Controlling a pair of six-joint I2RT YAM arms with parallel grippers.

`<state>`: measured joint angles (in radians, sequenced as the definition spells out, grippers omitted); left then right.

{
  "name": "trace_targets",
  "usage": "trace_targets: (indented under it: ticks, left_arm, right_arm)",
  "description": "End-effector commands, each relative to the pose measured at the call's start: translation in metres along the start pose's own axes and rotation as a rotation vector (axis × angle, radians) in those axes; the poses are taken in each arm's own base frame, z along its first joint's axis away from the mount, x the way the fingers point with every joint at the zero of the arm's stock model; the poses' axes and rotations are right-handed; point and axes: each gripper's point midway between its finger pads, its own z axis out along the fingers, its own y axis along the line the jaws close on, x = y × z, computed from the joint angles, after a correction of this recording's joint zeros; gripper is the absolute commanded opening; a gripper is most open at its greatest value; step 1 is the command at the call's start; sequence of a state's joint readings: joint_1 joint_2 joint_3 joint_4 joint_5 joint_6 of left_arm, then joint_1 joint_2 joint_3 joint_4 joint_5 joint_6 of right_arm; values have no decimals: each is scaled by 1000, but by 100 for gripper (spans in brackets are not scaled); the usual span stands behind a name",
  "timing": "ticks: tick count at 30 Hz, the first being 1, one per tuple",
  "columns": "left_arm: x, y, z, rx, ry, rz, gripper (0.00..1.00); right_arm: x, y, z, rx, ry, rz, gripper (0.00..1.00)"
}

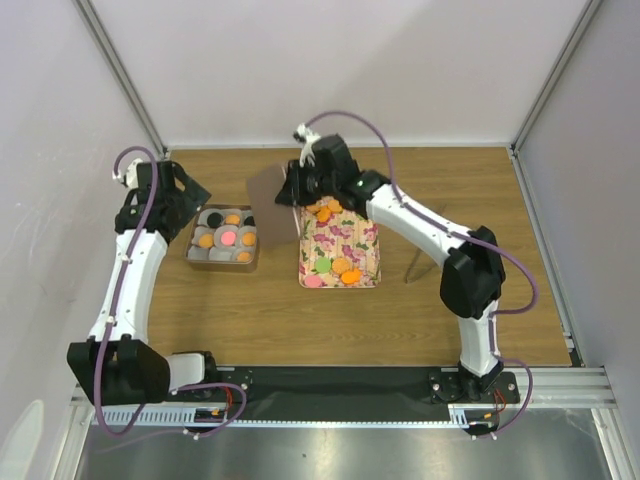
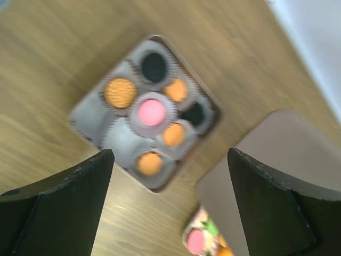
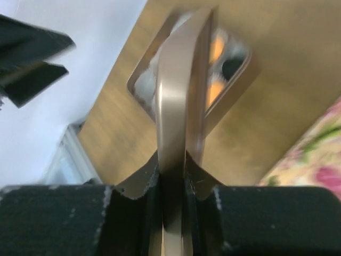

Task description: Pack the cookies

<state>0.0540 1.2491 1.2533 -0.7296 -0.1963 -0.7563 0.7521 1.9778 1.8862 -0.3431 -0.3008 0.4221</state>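
Note:
Cookies sit in paper cups inside a square tin [image 1: 191,256]: a pink one [image 1: 228,238] in the middle, orange [image 1: 205,240] and black ones around it. More cookies [image 1: 345,268] lie on the floral tray [image 1: 355,240]. My left gripper [image 1: 185,197] hovers open just left of the tin; in the left wrist view its fingers [image 2: 69,202] stand wide above the tin [image 2: 85,125] with nothing between them. My right gripper [image 1: 298,185] is shut on the edge of the plain metal lid [image 3: 184,101], held on edge above the table between tin and tray.
The lid [image 2: 266,160] shows at the right of the left wrist view, with a corner of the floral tray [image 2: 205,237] below it. White walls close off the table at the back and both sides. Bare wood lies in front of tin and tray.

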Motion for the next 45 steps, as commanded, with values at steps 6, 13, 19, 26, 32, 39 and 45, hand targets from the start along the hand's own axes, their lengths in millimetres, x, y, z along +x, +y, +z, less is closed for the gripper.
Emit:
trace_targets:
  ticks: [6,13,19,26,32,39,45]
  left_arm:
    - [-43,15,-9,-21,-193,23,97]
    - [-48,25,0,-105,-177,72,98]
    - [-50,57,30,-281,-174,-23,96]
    - [-55,87,76,-372,-100,-100,92]
    - [-61,104,116,-362,-34,-135,88]
    - [-43,115,147,-333,47,-192,81]
    - [-28,130,162,-369,101,-289,71]
  right_arm:
    - [-13,40,33,-425,-164,334,0]
    - [-21,17,26,-359,-171,401,0]
    - [-19,10,23,-383,-175,437,0]
    - [-46,9,17,-537,-257,550,0]
    - [-54,3,34,-578,-263,593,0]
    - [-58,-16,45,-587,-293,615,0]
    - [-55,-24,56,-599,-283,632,0]
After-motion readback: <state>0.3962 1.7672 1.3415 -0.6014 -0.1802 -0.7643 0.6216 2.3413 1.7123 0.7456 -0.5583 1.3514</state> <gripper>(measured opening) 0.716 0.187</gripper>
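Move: Below my open left hand is the cookie tin: its middle is about 4 cm ahead, 3 cm to the right and 20 cm down. From my right hand, which already grips the lid, the tin lies nearly straight left, some 27 cm over, 1 cm ahead and 22 cm lower. The lid's middle is about 7 cm left of my right hand, level in reach and 3 cm below; the flowered tray is 8 cm to its right, 1 cm back and 25 cm down. I swing my left hand about 14 cm left and, after hovering, drop it some 14 cm to just over the tin's left edge, edging forward, fingers tipping steeper and drawing slightly in. My right hand keeps its pinch on the lid, dips sharply and comes back up, then carries it forward, easing down late, rolling its left side up about 40 degrees to lay the lid flatter. ##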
